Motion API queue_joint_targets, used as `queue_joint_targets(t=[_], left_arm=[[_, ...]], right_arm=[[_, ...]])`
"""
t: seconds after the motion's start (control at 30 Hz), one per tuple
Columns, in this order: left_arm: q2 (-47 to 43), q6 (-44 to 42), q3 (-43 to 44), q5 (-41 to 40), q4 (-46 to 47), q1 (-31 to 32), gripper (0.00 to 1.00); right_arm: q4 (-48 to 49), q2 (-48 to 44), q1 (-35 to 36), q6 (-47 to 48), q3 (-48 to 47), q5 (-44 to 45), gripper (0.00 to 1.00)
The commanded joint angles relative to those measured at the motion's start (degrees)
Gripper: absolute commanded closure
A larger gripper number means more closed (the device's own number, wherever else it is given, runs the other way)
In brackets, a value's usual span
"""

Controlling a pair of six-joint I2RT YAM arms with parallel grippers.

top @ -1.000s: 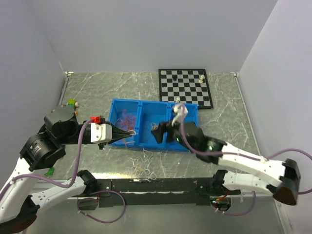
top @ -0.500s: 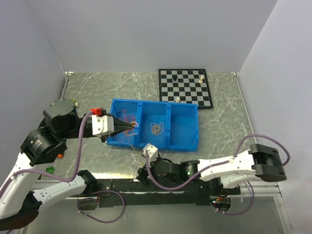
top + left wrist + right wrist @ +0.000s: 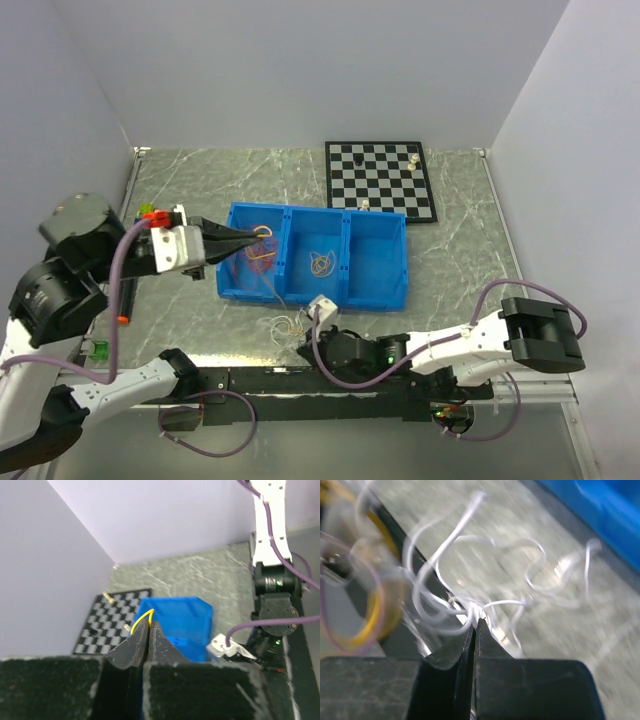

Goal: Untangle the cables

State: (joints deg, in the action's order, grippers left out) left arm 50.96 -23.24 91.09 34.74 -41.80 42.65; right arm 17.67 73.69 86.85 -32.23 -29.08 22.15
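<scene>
My left gripper [image 3: 258, 238] hovers over the left compartment of the blue bin [image 3: 375, 262], shut on a thin yellow cable [image 3: 141, 616] that loops out of its tips [image 3: 150, 623]. Red and orange cables [image 3: 263, 252] lie below it in that compartment, and another small clump of cables [image 3: 322, 263] sits in the middle one. My right gripper [image 3: 303, 346] is low on the table in front of the bin. It [image 3: 475, 622] is shut, its tips pinching a strand of the tangled white cables [image 3: 470, 595], which show in the top view as a white clump [image 3: 288, 325].
A chessboard [image 3: 380, 180] with a few pieces lies behind the bin. Small green objects [image 3: 100, 350] and a red-and-black pen [image 3: 124, 300] lie at the left. A blurred yellow loop [image 3: 375, 612] lies beside the white strands. The arms' base rail [image 3: 300, 380] runs along the front.
My right arm swung from the bin down to the table in front and shut on the white strands. My left gripper rose, still holding the yellow cable.
</scene>
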Motion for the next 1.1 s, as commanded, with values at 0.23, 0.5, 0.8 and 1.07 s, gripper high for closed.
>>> queue_joint_targets(t=[0.23, 0.5, 0.8, 1.07], left_arm=[[1.16, 2.76, 7.44, -8.54, 18.12, -0.29, 0.99], [8.01, 6.89, 11.48, -12.6, 29.76, -0.29, 0.99], [9.59, 9.62, -2.22, -11.27, 32.56, -0.2, 0.99], [13.81, 6.99, -10.65, -16.19, 36.08, -0.2, 0.99]], right_arm=[[-6.32, -6.71, 2.79, -13.73, 9.3, 4.3, 1.0], [-21.26, -13.57, 12.98, -26.29, 11.5, 11.06, 1.0], [-38.57, -21.82, 20.81, -34.92, 5.27, 21.17, 1.0], [-46.76, -29.92, 25.56, -37.47, 2.19, 27.33, 1.0]])
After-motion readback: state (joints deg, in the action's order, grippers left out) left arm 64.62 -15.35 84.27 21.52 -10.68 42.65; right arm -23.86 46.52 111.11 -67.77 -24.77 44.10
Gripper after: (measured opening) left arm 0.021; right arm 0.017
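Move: My left hand holds the yellow cable high up. That cable's coil, in the blue tray's middle compartment, lies about 20 cm ahead, 9 to the right and 46 below. From this hand the red cable is some 23 ahead and 4 left, the white cable tangle 4 ahead and 1 right, equally low. My right hand pinches the white cable; the stretch of black rail I take it over is 5 back, 11 right, 9 below, and the tangle 8 ahead, 3 left, 7 below. With my left hand I keep the yellow strand pinched and draw it up about 15 cm, tilting the wrist some 20 degrees, then carry it forward and right while sinking again, towards the coil in the tray. Meanwhile my right hand, still gripping the white cable, drags it right about 11 cm, down and back over the black rail, and finally lifts about 6 cm. ##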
